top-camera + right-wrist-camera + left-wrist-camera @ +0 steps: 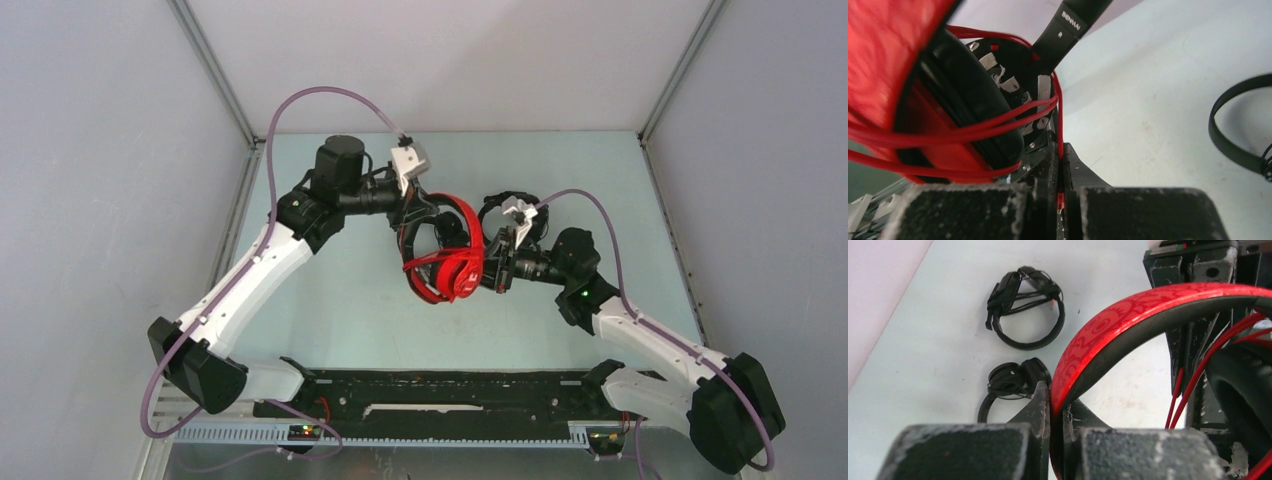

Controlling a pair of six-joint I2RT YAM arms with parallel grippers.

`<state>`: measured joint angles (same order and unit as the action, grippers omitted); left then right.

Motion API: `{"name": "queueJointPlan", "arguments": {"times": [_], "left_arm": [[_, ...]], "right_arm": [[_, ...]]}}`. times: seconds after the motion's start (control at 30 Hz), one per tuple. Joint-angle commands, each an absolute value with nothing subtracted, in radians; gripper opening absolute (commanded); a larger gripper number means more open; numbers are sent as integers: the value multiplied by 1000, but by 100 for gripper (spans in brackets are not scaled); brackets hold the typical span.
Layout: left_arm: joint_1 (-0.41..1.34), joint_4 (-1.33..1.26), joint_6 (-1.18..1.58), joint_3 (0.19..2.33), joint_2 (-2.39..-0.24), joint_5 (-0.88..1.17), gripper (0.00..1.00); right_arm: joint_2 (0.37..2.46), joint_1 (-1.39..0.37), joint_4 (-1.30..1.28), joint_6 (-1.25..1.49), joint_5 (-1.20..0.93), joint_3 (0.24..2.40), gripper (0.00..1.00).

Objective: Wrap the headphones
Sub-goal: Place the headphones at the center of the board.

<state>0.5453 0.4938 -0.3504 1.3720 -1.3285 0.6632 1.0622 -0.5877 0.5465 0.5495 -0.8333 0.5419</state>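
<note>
The red headphones (447, 262) hang above the middle of the table between my two grippers. In the left wrist view my left gripper (1058, 397) is shut on the red patterned headband (1128, 322), which arcs up to the right. My right gripper (1060, 150) is shut on the thin red cable (1059, 110). Loops of that cable run across the black-padded ear cup (963, 107) just ahead of it. Two black headphones lie on the table with their cables bundled, one (1025, 307) farther off and one (1013, 382) nearer. From above my right wrist partly hides a black pair (500, 212).
A black headband (1230, 135) curves on the table at the right edge of the right wrist view. Grey walls enclose the pale table (330, 300) on the left, back and right. A black rail (440, 405) runs along the near edge between the arm bases.
</note>
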Motion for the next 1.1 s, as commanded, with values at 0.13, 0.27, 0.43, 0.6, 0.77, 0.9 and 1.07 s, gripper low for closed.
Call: {"name": "queueJointPlan", "arguments": {"times": [0.13,0.27,0.43,0.6,0.77,0.9,1.07], "left_arm": [[448,761,-816,1378,-1434,674,0],[437,782,-822,1352,-1502,594,1],[437,751,-759,1272,-1545,498,6],[437,585,-725,1105,-1487,432,19],[439,491,-748,1011,-1500,355,30],[439,481,-728,1035,-1551,371,41],[439,430,-660,1035,-1540,402,55]], "right_arm": [[1198,-631,553,496,-762,532,0],[1299,-677,560,457,-691,532,0],[1413,-747,629,442,-617,532,0],[1508,-778,641,400,-596,532,0],[1605,-802,665,366,-581,532,0],[1661,-803,706,377,-589,539,0],[1678,-804,676,360,-564,543,0]]}}
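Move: The red headphones hang between the hands, left on the headband, right on the cable. Their spot at the board's centre is about 7 cm back, 9 cm left and 27 cm below the left hand; from the right hand it is level, 13 cm left and 21 cm below. From the left hand, the near black headphones lie 7 cm ahead, 4 cm left; the far black headphones 12 cm ahead, 14 cm right, both about 28 cm down. Both hands lower the headphones about 20 cm, veering left, to the board; left opens, right keeps cable pinched. ##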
